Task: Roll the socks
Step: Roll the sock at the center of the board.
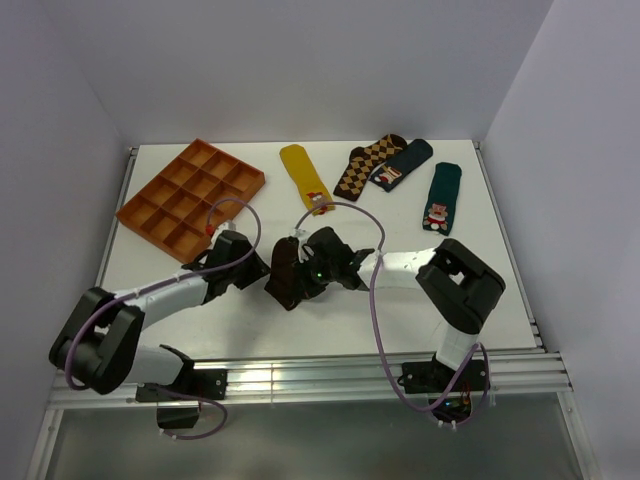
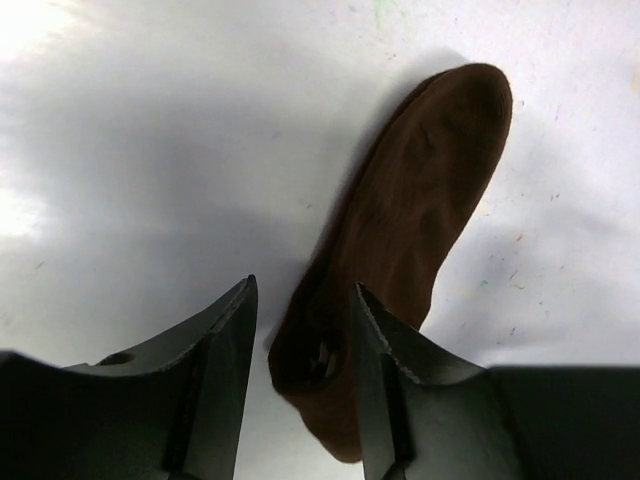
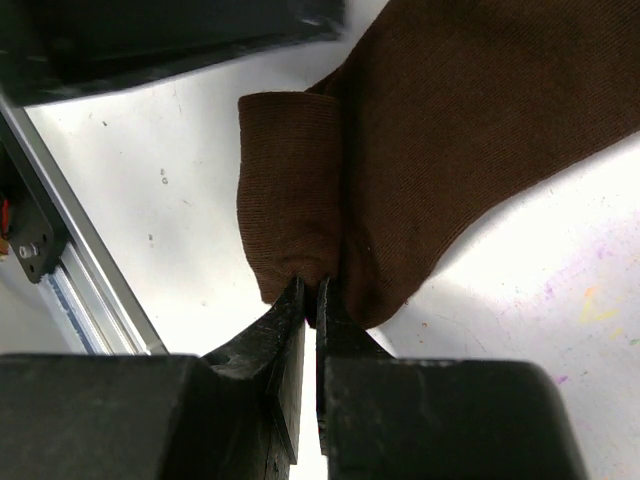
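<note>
The dark brown sock lies near the table's front middle, between my two grippers. In the right wrist view its end is folded over into a thick roll, and my right gripper is shut on the edge of that fold. Seen from above, the right gripper sits over the sock's right side. My left gripper stands open over the sock's near end; its right finger lies over the fabric and its left finger is off it. From above, the left gripper is at the sock's left edge.
An orange compartment tray sits at the back left. Along the back lie a mustard yellow sock, a diamond-patterned sock and two dark teal socks. An aluminium rail runs along the near edge.
</note>
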Robot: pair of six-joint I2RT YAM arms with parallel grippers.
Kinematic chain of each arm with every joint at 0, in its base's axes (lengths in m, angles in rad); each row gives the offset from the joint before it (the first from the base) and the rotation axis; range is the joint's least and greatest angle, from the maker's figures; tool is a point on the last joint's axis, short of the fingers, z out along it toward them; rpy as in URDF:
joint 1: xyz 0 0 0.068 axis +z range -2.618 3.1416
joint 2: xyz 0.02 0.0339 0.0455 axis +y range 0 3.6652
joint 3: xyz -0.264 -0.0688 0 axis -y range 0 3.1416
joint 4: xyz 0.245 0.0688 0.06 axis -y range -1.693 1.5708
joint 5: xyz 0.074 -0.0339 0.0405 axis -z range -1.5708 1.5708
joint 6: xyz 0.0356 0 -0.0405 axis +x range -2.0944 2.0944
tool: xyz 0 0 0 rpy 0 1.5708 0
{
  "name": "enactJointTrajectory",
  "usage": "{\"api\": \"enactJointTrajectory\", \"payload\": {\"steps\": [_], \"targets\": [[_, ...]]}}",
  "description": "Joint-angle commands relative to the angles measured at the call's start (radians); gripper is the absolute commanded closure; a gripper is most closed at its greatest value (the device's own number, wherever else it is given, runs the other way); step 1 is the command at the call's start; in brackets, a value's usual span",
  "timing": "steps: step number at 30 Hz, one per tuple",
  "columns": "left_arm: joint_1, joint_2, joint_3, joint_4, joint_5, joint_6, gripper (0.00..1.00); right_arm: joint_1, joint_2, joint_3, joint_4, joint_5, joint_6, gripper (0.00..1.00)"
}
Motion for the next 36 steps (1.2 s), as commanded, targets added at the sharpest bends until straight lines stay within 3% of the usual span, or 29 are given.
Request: {"api": "enactJointTrajectory", "payload": {"steps": [1, 7, 15, 18, 27, 36], "targets": [[0.004, 0.062, 0.068, 0.056, 0.063, 0.093, 0.55, 0.005, -0.01, 0.039, -0.047, -0.002, -0.047, 0.98], [0.006, 0.164, 0.099, 0.073, 0.094, 0.122, 0.62, 0.011, -0.009, 0.057, -0.068, -0.002, -0.063, 0.98], [0.004, 0.248, 0.123, 0.085, 0.077, 0.175, 0.9, 0.023, -0.048, 0.093, -0.142, -0.011, -0.099, 0.98], [0.004, 0.254, 0.12, 0.093, 0.077, 0.197, 0.94, 0.027, -0.067, 0.114, -0.182, -0.008, -0.118, 0.98], [0.003, 0.251, 0.111, 0.111, 0.039, 0.257, 0.95, 0.031, -0.082, 0.18, -0.294, -0.04, -0.17, 0.98], [0.004, 0.228, 0.073, 0.179, 0.063, 0.297, 0.94, 0.019, 0.037, 0.223, -0.32, -0.103, -0.227, 0.98]]}}
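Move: The brown sock's middle lies about 5 cm right of the left hand, level with it and some 3 cm lower; its left edge runs closer to the open fingers. The right hand already pinches the folded flap at the near end, with the sock's middle about 5 cm ahead, 3 cm left and slightly below. From the left hand, the yellow sock is roughly 23 cm ahead and 10 right, and the wooden tray 17 ahead and 18 left. Forward, right and down about 4–5 cm in all, the left hand reaches onto the brown sock's left edge beside the folded flap, shutting its half-open fingers there to pinch the cloth, then stays nearly put, turning slightly clockwise. With the left fingers shut, the right hand, still gripping the flap, rises some 3 cm, easing down a little at the end. ##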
